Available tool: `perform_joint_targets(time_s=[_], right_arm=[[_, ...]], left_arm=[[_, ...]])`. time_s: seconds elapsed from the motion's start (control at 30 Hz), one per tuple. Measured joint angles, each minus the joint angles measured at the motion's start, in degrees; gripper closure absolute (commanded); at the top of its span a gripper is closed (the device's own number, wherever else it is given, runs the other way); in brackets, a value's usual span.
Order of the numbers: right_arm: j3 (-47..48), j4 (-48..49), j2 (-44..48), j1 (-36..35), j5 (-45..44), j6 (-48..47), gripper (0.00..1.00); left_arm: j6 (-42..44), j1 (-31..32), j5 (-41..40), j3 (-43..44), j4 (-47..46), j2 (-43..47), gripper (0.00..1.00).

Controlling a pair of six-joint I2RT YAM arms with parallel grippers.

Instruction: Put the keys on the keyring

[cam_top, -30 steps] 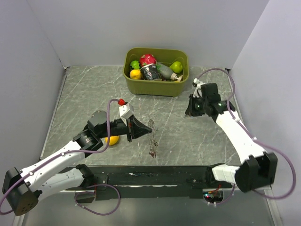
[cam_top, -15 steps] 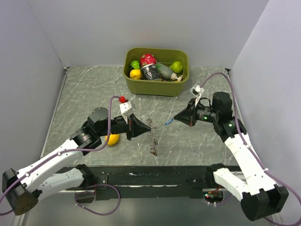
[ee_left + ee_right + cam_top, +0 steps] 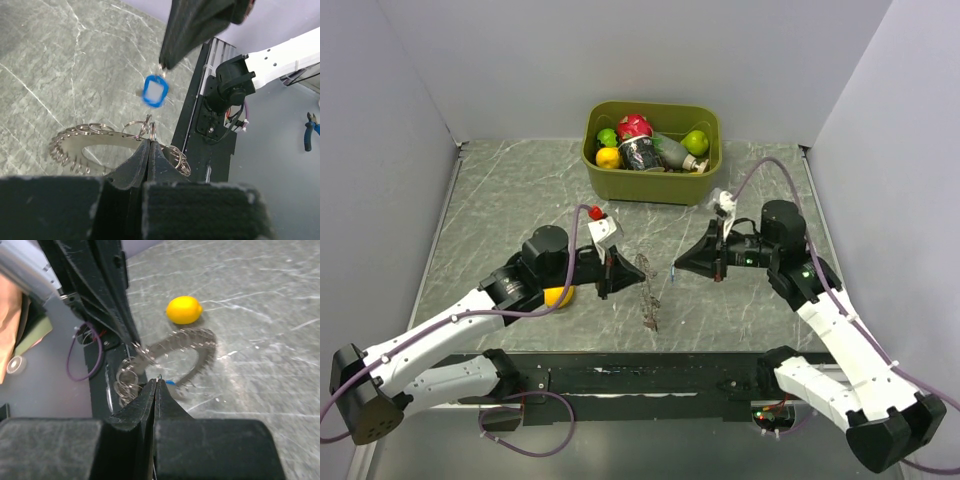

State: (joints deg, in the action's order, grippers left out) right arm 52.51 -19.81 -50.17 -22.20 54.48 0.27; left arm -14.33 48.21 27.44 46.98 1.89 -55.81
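The keyring (image 3: 647,300) is a flat grey ring with many small wire loops along its rim (image 3: 92,145). In the top view it shows edge-on, just right of my left gripper (image 3: 620,272). That gripper (image 3: 149,142) is shut on one of the rim's small loops. My right gripper (image 3: 677,268) points left at the keyring and is shut on the thin wire loop of a blue-headed key (image 3: 154,91). The key hangs from its tip a little to the right of the keyring. In the right wrist view only a sliver of the blue key (image 3: 170,383) shows past my shut right gripper (image 3: 157,381), with the keyring (image 3: 192,340) beyond. The other keys are out of view.
A yellow lemon (image 3: 558,297) lies on the marble table under my left arm, also visible as the lemon (image 3: 184,309). An olive bin (image 3: 705,186) with fruit and a can stands at the back centre. A black rail (image 3: 650,375) runs along the near edge. Grey walls enclose the sides.
My right arm has swung left from the table's right side, carrying the blue key up to the keyring. My left gripper has barely moved, still holding the keyring.
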Motion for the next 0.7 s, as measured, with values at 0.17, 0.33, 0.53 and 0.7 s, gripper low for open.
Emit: perform_joint_targets(time_s=[0.17,0.33,0.53,0.7], right_arm=[[1.8,-2.6,-1.5,-4.8,-2.2,-2.4,1.0],[4.0,-4.5,-3.2,-8.5,-4.3,-4.6,1.0],[6.5,-7.1,-6.1,-13.2,-8.0,-6.4,1.0],[7.6,-8.3,-8.4,-16.3,-11.1,-7.4,1.0]], left_arm=[[1.0,1.7,-2.5,0.9,1.5,-0.3,0.99],[1.6,3.1,-5.1,1.9,3.2,-0.4,0.99],[1.6,4.2,-6.8,2.1,3.7,-1.0,0.99],[1.7,4.5,-7.5,2.6,4.2,-1.2,0.99]])
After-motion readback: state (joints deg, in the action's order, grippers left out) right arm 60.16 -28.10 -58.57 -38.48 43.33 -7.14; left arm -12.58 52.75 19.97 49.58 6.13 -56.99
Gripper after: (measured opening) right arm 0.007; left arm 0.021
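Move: From the right gripper, holding the blue key tag, the keyring's coils at the left fingertips lie about 6 cm to the left, 2 cm back and 2 cm lower; the yellow lemon lies some 26 cm left, 2 cm farther out and about 18 cm down on the table. From the left gripper, the blue key tag hangs roughly 6 cm to the right, 2 cm ahead and about 1 cm lower. Bring the right gripper about 5 cm left, easing some 2 cm back and a little down, until its shut fingertips are right at the coils beside the left fingertips. Tip and swing those fingers down and back by some 10 degrees as you go, keeping the blue tag pinched, while the left gripper keeps its hold on the keyring almost in place. ##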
